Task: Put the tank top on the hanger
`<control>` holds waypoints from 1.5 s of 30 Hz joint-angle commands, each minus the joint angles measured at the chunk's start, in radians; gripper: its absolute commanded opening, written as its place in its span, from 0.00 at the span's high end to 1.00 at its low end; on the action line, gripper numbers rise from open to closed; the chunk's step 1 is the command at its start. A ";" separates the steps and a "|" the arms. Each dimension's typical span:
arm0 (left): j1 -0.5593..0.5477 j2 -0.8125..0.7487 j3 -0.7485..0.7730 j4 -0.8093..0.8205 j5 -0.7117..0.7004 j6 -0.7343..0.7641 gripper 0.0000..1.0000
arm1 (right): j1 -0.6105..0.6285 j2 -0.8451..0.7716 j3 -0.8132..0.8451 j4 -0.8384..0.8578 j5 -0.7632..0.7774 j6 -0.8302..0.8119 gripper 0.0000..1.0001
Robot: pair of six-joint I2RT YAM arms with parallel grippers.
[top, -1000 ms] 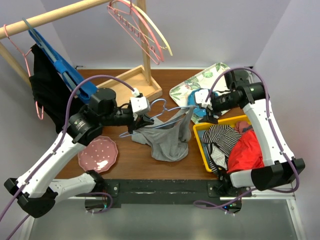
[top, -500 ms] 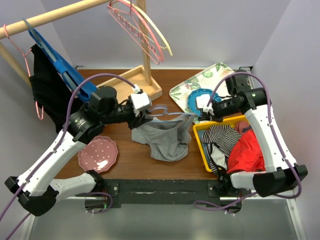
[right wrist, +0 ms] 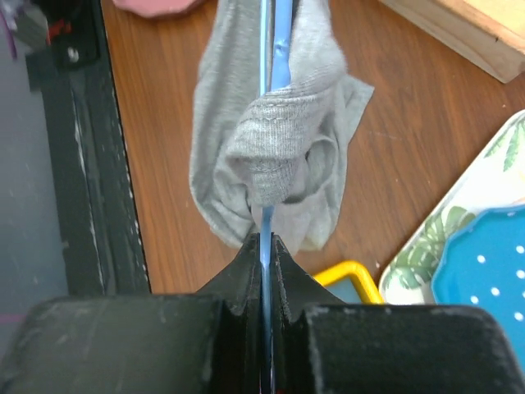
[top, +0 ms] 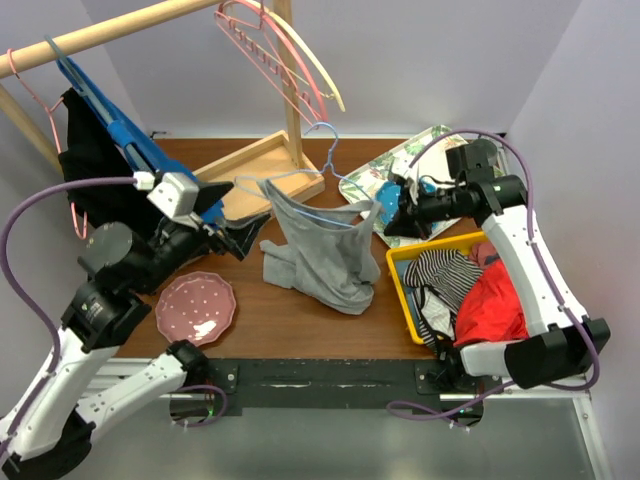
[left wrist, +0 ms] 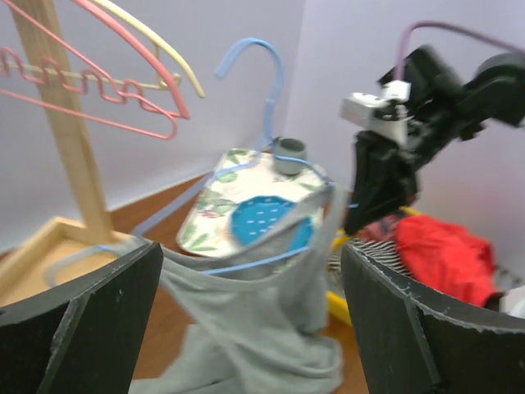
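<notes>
The light-grey tank top (top: pixel 325 250) hangs by its straps from the pale-blue hanger (top: pixel 322 215). The hanger stands upright over the table with its hook (top: pixel 327 140) pointing up, and the top's hem rests bunched on the wood. My right gripper (top: pixel 393 215) is shut on the hanger's right end; in the right wrist view the blue wire (right wrist: pixel 267 234) is pinched between the closed jaws (right wrist: pixel 267 246), with the tank top (right wrist: pixel 275 156) draped just beyond. My left gripper (top: pixel 243 232) stands wide open to the left, apart from the cloth. The left wrist view shows the tank top (left wrist: pixel 254 320) and hanger (left wrist: pixel 267 70) beyond its fingers (left wrist: pixel 98 320).
A wooden rack base (top: pixel 262 165) and post stand behind, with pink and cream hangers (top: pixel 275 55) overhead. A dark-blue hanger (top: pixel 130 140) and black garment (top: pixel 90 180) hang at far left. There is a pink plate (top: pixel 195 305) front left, a yellow basket (top: pixel 400 290) of clothes right and a floral tray (top: pixel 425 155) behind it.
My left gripper opened, let go and drew back to the left. My right gripper shut on the hanger's end, so the hanger now stands upright with the top hanging.
</notes>
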 commanded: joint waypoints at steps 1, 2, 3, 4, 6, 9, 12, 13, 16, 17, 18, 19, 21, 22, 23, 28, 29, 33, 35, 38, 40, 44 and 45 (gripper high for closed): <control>0.002 -0.054 -0.267 0.420 -0.012 -0.432 0.06 | 0.052 0.047 0.047 0.215 -0.024 0.294 1.00; 0.002 -0.057 -0.308 0.490 -0.011 -0.540 0.08 | 0.092 0.050 0.044 0.238 0.005 0.328 1.00; 0.002 -0.045 -0.368 0.609 -0.009 -0.587 0.09 | 0.110 0.049 0.031 0.294 0.026 0.358 1.00; 0.001 -0.027 -0.383 0.655 -0.008 -0.625 0.11 | 0.127 0.044 0.023 0.325 0.069 0.416 1.00; -0.019 0.045 -0.382 0.719 -0.029 -0.682 0.16 | 0.170 0.033 0.000 0.425 0.114 0.480 1.00; -0.109 0.128 -0.357 0.756 -0.203 -0.673 0.18 | 0.208 0.024 -0.015 0.505 0.192 0.572 1.00; -0.188 0.189 -0.357 0.814 -0.392 -0.649 0.18 | 0.236 0.032 -0.022 0.533 0.212 0.615 1.00; -0.214 0.203 -0.360 0.834 -0.426 -0.647 0.20 | 0.239 0.032 -0.026 0.539 0.212 0.632 1.00; -0.255 0.260 -0.379 0.914 -0.553 -0.641 0.25 | 0.258 0.024 -0.054 0.573 0.214 0.658 1.00; -0.261 0.274 -0.380 0.930 -0.608 -0.639 0.25 | 0.262 0.018 -0.060 0.589 0.211 0.665 1.00; -0.268 0.297 -0.386 0.965 -0.635 -0.639 0.26 | 0.265 0.015 -0.071 0.594 0.211 0.673 1.00; -0.278 0.308 -0.391 0.985 -0.653 -0.636 0.27 | 0.268 0.013 -0.075 0.599 0.211 0.675 1.00; -0.287 0.351 -0.387 1.038 -0.687 -0.625 0.29 | 0.270 0.006 -0.086 0.611 0.211 0.684 1.00; -0.297 0.366 -0.377 1.043 -0.699 -0.613 0.31 | 0.273 0.004 -0.088 0.614 0.211 0.687 1.00; -0.301 0.398 -0.367 1.045 -0.730 -0.612 0.31 | 0.273 0.003 -0.089 0.620 0.208 0.688 1.00; -0.315 0.467 -0.336 1.077 -0.811 -0.607 0.37 | 0.278 -0.023 -0.095 0.626 0.205 0.693 1.00; -0.315 0.487 -0.327 1.094 -0.816 -0.605 0.37 | 0.278 -0.030 -0.103 0.631 0.205 0.693 1.00; -0.317 0.535 -0.285 1.117 -0.792 -0.604 0.42 | 0.281 -0.050 -0.137 0.648 0.209 0.690 1.00; -0.317 0.562 -0.261 1.123 -0.775 -0.605 0.43 | 0.281 -0.056 -0.154 0.657 0.211 0.690 1.00; -0.323 0.579 -0.242 1.135 -0.755 -0.612 0.44 | 0.282 -0.060 -0.161 0.665 0.218 0.690 1.00; -0.329 0.584 -0.239 1.137 -0.755 -0.607 0.44 | 0.284 -0.060 -0.161 0.668 0.220 0.689 1.00; -0.334 0.599 -0.225 1.135 -0.765 -0.601 0.61 | 0.287 -0.063 -0.157 0.668 0.202 0.690 1.00; -0.334 0.604 -0.225 1.135 -0.767 -0.601 0.72 | 0.287 -0.065 -0.155 0.668 0.198 0.690 1.00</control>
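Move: The tank top's right shoulder, looped over the blue hanger, lies about 20 cm to the left hand's right, 10 cm ahead and 8 cm lower. The hanger's left end is some 10 cm ahead of this hand, 3 cm left and 7 cm below; its hook is roughly 18 cm ahead, 14 cm right, about level in height. From the right hand, which grips the hanger's right end, that shoulder is about 5 cm left and 2 cm ahead, level. Rightward and down at first, then more forward, the left hand crosses about 14 cm right and 11 cm ahead to the hanger's right shoulder, rolling its left side down some 45 degrees and narrowing its wide-open fingers to under half, around the blue wire beside the grey strap. Meanwhile the right hand keeps its pinch on the hanger's end and carries it about 9 cm left. ##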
